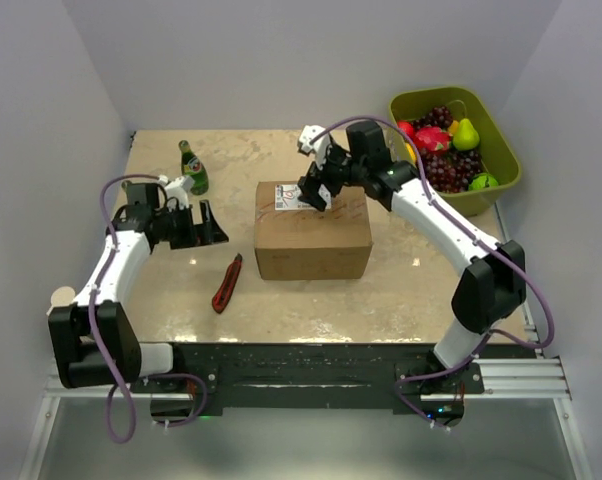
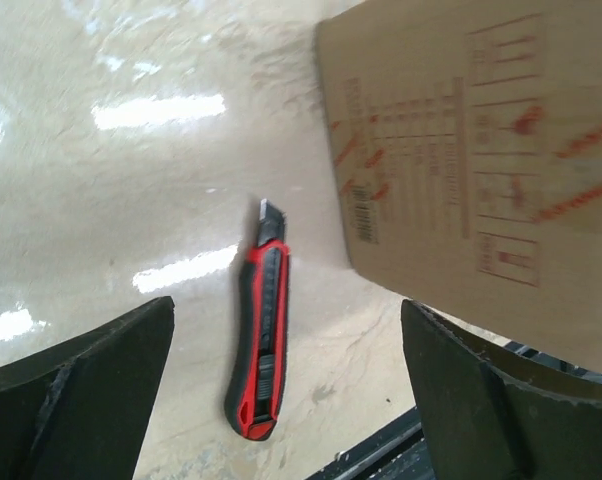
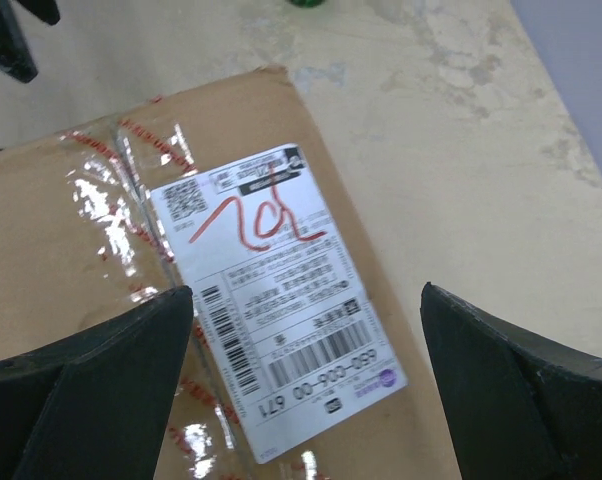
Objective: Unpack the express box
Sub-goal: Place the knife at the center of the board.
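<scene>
The express box (image 1: 313, 238) is a brown carton standing shut in the middle of the table, with a white shipping label (image 1: 288, 196) on its top. My right gripper (image 1: 316, 193) hovers open over that label (image 3: 271, 300), its fingers (image 3: 91, 390) spread either side with nothing between them. Clear tape (image 3: 131, 200) runs along the top seam. A red and black utility knife (image 1: 227, 283) lies on the table left of the box. My left gripper (image 1: 209, 222) is open above it; in the left wrist view the knife (image 2: 261, 340) lies flat beside the box's side (image 2: 481, 170).
A green glass bottle (image 1: 192, 168) stands at the far left, behind my left arm. An olive-green tub (image 1: 501, 150) of fruit sits at the back right corner. The table's near edge and rail (image 2: 381, 450) lie just past the knife.
</scene>
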`<state>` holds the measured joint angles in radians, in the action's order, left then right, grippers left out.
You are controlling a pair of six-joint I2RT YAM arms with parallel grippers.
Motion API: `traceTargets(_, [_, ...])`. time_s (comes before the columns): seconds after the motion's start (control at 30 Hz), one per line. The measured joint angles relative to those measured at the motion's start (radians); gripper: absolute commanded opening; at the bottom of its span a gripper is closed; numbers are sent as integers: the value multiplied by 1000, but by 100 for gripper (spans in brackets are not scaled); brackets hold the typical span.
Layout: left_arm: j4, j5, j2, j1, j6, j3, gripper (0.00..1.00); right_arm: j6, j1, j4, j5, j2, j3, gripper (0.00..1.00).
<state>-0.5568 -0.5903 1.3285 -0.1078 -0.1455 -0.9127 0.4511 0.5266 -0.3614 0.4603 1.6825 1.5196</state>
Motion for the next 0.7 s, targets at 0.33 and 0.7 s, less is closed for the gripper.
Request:
traceTargets(0.33, [146, -232, -74, 225, 96, -40, 100, 256, -59, -278, 12, 191, 299, 99])
traceTargets(0.7, [244, -170, -79, 426, 315, -87, 100, 537, -6, -483, 58, 150, 290, 99])
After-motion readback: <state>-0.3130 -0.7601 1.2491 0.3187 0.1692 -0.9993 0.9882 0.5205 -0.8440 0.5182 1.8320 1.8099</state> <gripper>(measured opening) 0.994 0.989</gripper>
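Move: The left hand is empty and wide open; the cardboard box's middle lies some 26 cm to its right, about 2 cm ahead and 3 cm below it. The knife lies on the table roughly 10 cm back, 1 cm to its right and 11 cm below, and a green bottle stands about 20 cm ahead and 7 cm to its left. From the right hand, also open, the box's middle is roughly 4 cm back, laterally level and 15 cm below. Leaving the released knife behind, the left hand swings about 15 cm to the right and rises some 9 cm until its open fingers are over the left part of the box near its front corner, the wrist turning clockwise and its fingers lifting from steeply down to point mostly right. Over the box top, the right hand first goes about 4 cm forward, then draws back some 5 cm and ends 2 cm lower, turning about 20 degrees counter-clockwise while its left side dips, fingers still wide open and squaring up to the label. ##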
